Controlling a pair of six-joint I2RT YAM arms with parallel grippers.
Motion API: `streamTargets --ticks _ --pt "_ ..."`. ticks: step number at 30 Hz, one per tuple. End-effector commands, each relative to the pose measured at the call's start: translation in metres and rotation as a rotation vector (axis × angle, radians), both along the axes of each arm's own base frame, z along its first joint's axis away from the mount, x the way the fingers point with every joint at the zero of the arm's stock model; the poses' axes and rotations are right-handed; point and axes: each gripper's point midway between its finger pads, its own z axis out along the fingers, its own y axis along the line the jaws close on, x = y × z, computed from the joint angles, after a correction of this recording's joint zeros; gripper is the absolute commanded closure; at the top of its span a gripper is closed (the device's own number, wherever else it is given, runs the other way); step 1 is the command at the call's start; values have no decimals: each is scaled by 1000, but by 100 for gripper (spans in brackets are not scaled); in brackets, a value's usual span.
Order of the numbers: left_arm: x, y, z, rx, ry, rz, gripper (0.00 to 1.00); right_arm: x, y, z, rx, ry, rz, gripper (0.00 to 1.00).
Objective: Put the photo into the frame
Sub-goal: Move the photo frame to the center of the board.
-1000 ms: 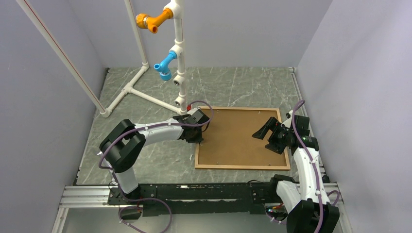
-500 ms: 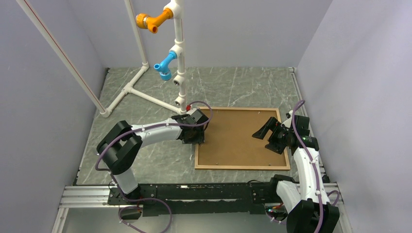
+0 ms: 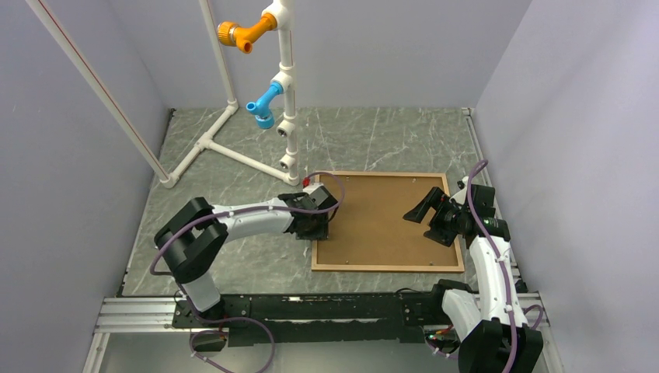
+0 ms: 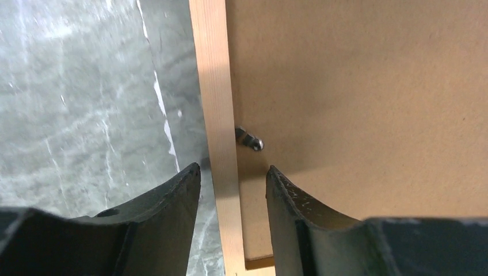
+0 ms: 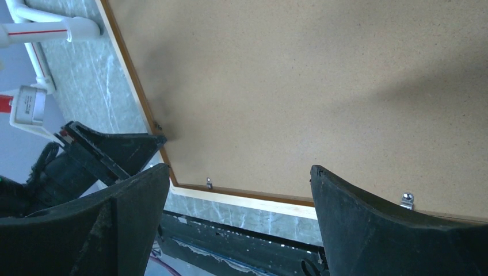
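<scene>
The frame (image 3: 388,268) lies face down on the table, a brown backing sheet (image 3: 381,221) filling it. The photo is hidden. My left gripper (image 3: 317,231) is at the frame's left side. In the left wrist view it (image 4: 233,169) is open and straddles the light wooden rail (image 4: 216,103), touching neither side of it. A small metal clip (image 4: 250,140) sits just ahead on the backing sheet (image 4: 357,98). My right gripper (image 3: 417,210) hovers over the frame's right part. In the right wrist view it (image 5: 239,169) is wide open and holds nothing.
A white pipe stand (image 3: 286,93) with orange and blue fittings rises behind the frame's far left corner. Grey walls close in on both sides. Two metal clips (image 5: 407,199) hold the backing sheet (image 5: 299,86) along the near rail (image 5: 247,201).
My left gripper has opened from nearly shut and slid a little nearer along the frame's left rail. The right arm has not moved.
</scene>
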Motion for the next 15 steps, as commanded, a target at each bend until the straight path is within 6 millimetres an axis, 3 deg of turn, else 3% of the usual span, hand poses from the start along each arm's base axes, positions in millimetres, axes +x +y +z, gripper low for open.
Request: streamTargets --ticks 1,4,10,15 --pt "-22 -3 4 -15 4 -15 52 9 1 8 8 -48 6 6" --pt "-30 5 -4 3 25 10 63 8 2 6 15 -46 3 6" --pt "-43 22 -10 36 62 47 100 6 2 8 8 -51 5 6" --pt "-62 30 -15 -10 97 70 100 6 3 8 19 -51 4 6"
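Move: The left bar of the photo frame runs between my left hand's open fingertips, roughly 1 cm below the hand point, its middle about 4 cm ahead. From this hand, the metal clip is some 3 cm ahead and 1 cm right, and the frame's near-left corner about 10 cm straight back. The foot of the white pipe stand is roughly 15 cm ahead and 5 cm left. From my right hand, the bar's middle lies about 26 cm left, level fore and aft, 11 cm below. I draw my left hand back towards the frame's near-left corner, about 2.5 cm along the left bar and level with the table. Most of that comes first, and as the hand slows I close my half-open fingers so their tips pinch the bar from both sides, with only a small counter-clockwise turn of the wrist. ##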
